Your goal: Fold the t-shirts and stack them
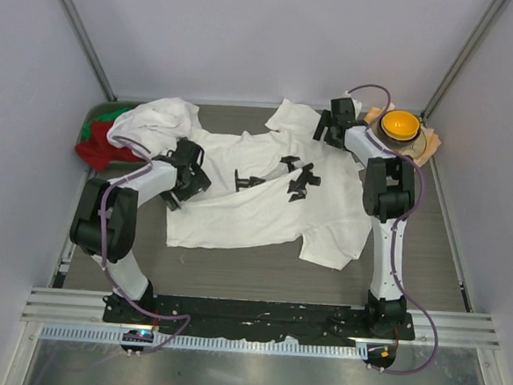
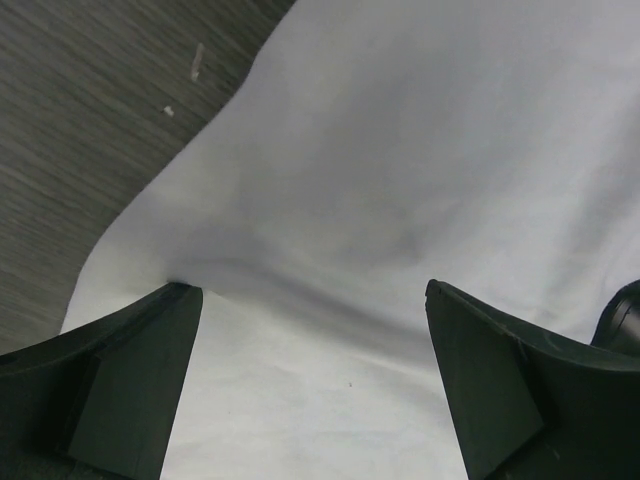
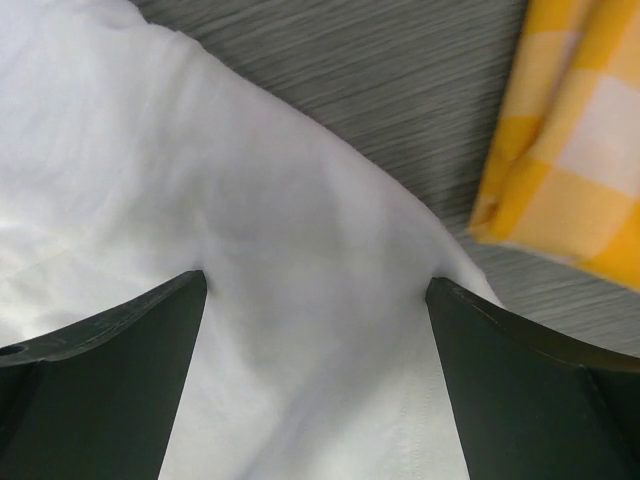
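Observation:
A white t-shirt [image 1: 255, 206] lies spread out flat in the middle of the table, with small black shapes [image 1: 300, 180] on its chest. A second white t-shirt [image 1: 156, 118] lies crumpled at the back left. My left gripper [image 1: 187, 172] is open, with its fingers down on the spread shirt's left side [image 2: 400, 180] near its edge; the left wrist view [image 2: 310, 290] shows cloth between the jaws. My right gripper [image 1: 331, 127] is open, with its fingers on the shirt's back right part [image 3: 300, 230]; the right wrist view [image 3: 315, 280] shows a ridge of cloth between the jaws.
An orange bowl [image 1: 399, 125] sits on a yellow-and-white checked cloth [image 1: 429, 145] at the back right; the cloth also shows in the right wrist view [image 3: 570, 150]. Red and green garments [image 1: 100, 139] lie at the back left. Grey walls enclose the table.

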`<state>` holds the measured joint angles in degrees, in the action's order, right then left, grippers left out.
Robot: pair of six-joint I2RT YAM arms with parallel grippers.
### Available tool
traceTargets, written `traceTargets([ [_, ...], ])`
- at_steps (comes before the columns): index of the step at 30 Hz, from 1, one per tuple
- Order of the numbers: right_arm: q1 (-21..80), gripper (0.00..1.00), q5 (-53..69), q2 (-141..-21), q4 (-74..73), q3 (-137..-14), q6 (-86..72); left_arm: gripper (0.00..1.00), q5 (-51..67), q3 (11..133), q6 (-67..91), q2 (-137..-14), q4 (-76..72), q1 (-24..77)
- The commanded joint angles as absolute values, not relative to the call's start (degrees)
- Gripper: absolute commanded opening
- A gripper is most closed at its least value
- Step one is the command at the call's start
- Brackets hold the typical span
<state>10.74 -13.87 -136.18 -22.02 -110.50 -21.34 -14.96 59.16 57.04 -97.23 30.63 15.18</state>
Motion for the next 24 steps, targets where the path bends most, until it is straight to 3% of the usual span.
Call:
traceTargets([
  [1, 7.3, 1.0, -18.4, -137.1, -27.0, -110.9, -22.9, 1.0, -16.6, 64.2, 59.4, -100.1, 29.0, 14.9],
  [6, 7.1, 1.0, -16.7, -133.0, -24.3, -109.1, -22.8, 1.0, -18.2, 71.2, 59.4, -103.7, 30.4, 14.9],
  [9, 7.6, 1.0, -13.6, -122.6, -14.7, -98.7, -23.6, 1.0, -18.3, 74.2, 58.9, -102.5, 32.4, 14.9],
  [13, 10.0, 1.0, -12.0, -106.4, -13.8, -89.1, -23.4, 1.0, -17.8, 73.4, 58.1, -95.2, 34.6, 15.6],
  [17, 15.0, 1.0, -13.0, -94.0, -22.7, -82.4, -24.0, 1.0, -16.9, 67.8, 56.5, -86.7, 39.7, 17.1],
  [24, 23.7, 0.99, -16.6, -69.0, -29.5, -58.7, -32.5, 1.0, -14.9, 50.5, 56.3, -72.9, 41.5, 19.0],
])
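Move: Both open hands are low on the spread t-shirt. From the left hand, the t-shirt's middle is about 30 cm right and 5 ahead; its near-left corner is 16 back and 3 left, the bin pile 22 ahead and 11 left. From the right hand, the t-shirt's middle is about 20 cm back and 13 left, and the orange bowl 27 right and 4 ahead. Left fingertips push the t-shirt 6 cm forward, right ones slide rightward; then both lift back, right rising 20. ##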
